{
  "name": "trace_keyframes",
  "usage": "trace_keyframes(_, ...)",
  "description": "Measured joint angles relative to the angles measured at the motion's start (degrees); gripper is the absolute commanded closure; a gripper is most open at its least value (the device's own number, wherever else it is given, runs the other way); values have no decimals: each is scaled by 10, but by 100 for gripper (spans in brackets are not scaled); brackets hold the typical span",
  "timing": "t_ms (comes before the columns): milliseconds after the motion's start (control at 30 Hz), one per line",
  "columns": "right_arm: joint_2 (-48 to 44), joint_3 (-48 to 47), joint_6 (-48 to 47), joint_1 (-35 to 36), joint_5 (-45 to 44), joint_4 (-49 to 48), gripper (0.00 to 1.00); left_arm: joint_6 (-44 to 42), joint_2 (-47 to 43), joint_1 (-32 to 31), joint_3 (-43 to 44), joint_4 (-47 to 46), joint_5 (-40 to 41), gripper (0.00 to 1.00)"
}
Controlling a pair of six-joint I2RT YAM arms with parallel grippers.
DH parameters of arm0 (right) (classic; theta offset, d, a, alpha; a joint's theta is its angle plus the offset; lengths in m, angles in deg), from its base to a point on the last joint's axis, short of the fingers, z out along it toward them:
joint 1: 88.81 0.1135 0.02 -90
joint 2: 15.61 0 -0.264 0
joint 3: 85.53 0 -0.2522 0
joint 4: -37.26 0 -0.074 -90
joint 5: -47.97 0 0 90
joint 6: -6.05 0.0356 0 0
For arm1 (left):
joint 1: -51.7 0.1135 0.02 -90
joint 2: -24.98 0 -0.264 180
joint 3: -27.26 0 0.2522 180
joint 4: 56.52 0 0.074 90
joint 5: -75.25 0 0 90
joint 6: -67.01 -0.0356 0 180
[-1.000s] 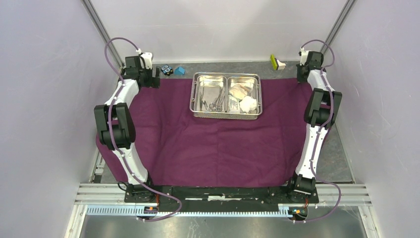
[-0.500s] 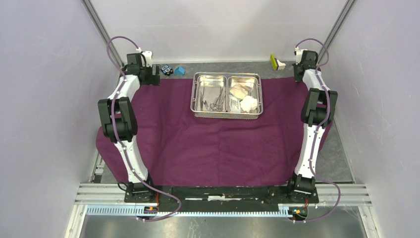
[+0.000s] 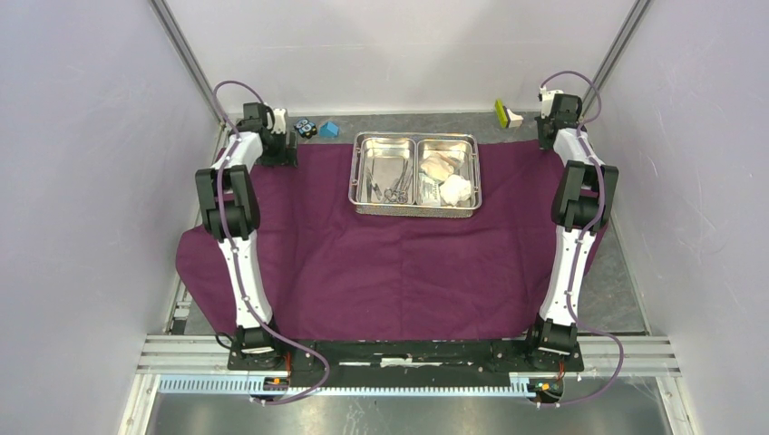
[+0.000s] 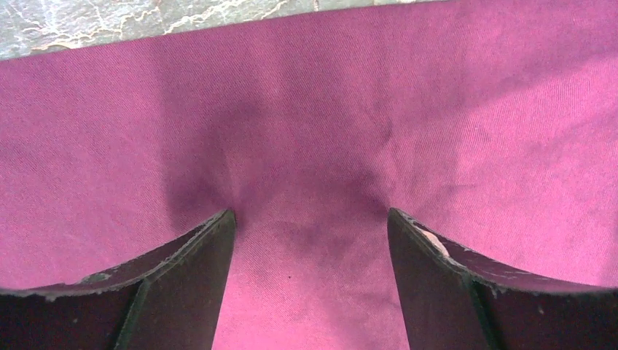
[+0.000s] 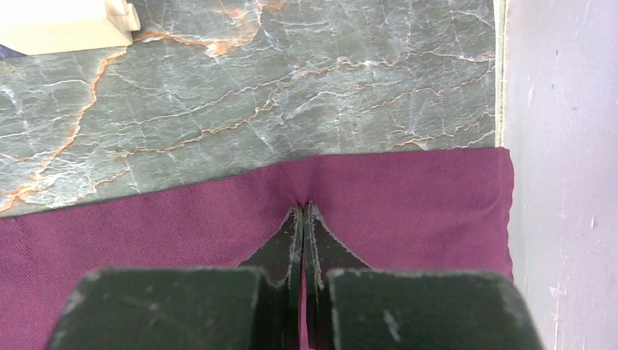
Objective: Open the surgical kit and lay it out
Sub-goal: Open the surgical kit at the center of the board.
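Note:
The purple cloth wrap point(image 3: 390, 263) lies spread over the table. On its far middle stands the steel tray point(image 3: 354, 172), with forceps point(image 3: 396, 186) in the left compartment and gauze wads point(image 3: 456, 188) and a white packet point(image 3: 429, 192) in the right. My left gripper point(image 3: 281, 149) is down at the cloth's far left corner. In the left wrist view it point(image 4: 311, 212) is open, with its tips on the cloth point(image 4: 313, 109) and slightly creased fabric between them. My right gripper point(image 3: 547, 143) is at the far right corner. It point(image 5: 303, 206) is shut, pinching the cloth point(image 5: 408, 189) near its edge.
A small blue block point(image 3: 329, 129) and a black-and-blue toy point(image 3: 305, 128) sit on the bare marble just beyond the left gripper. A yellow-green and white block point(image 3: 504, 113) lies beyond the cloth near the right gripper. Enclosure walls stand close on both sides.
My left arm has moved down and brought its gripper onto the far left corner of the cloth. My right gripper has barely moved, still pinching the cloth corner.

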Motion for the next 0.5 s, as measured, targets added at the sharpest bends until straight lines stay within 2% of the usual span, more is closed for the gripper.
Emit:
trace_keyframes(200,-7,15,-2,0,2,-14,100,-1,14,0,32,38,-3,38)
trace_keyframes(500,-18,39,-6,-1,8,-31,100,-11,41,1,82,97,-5,79)
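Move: Right under the left fingers, about 1 cm below their tips, lies the patch of purple cloth they go for. Its far edge runs some 8 cm ahead; the black-and-blue block stands about 13 cm ahead and 7 cm right, the blue block 13 cm ahead and 15 cm right. The tray's middle is roughly 46 cm right and 5 cm back. From the right hand that cloth patch lies some 90 cm left and 7 cm back. Closing down on the cloth almost in place, the left fingers narrow from wide open to about a third open, their tips drawing in over the purple fabric beside the far edge. The hand eases back barely 1 cm and tips about 5 degrees steeper towards the board. The right hand stays put, still shut on the cloth's far edge near its right corner. ##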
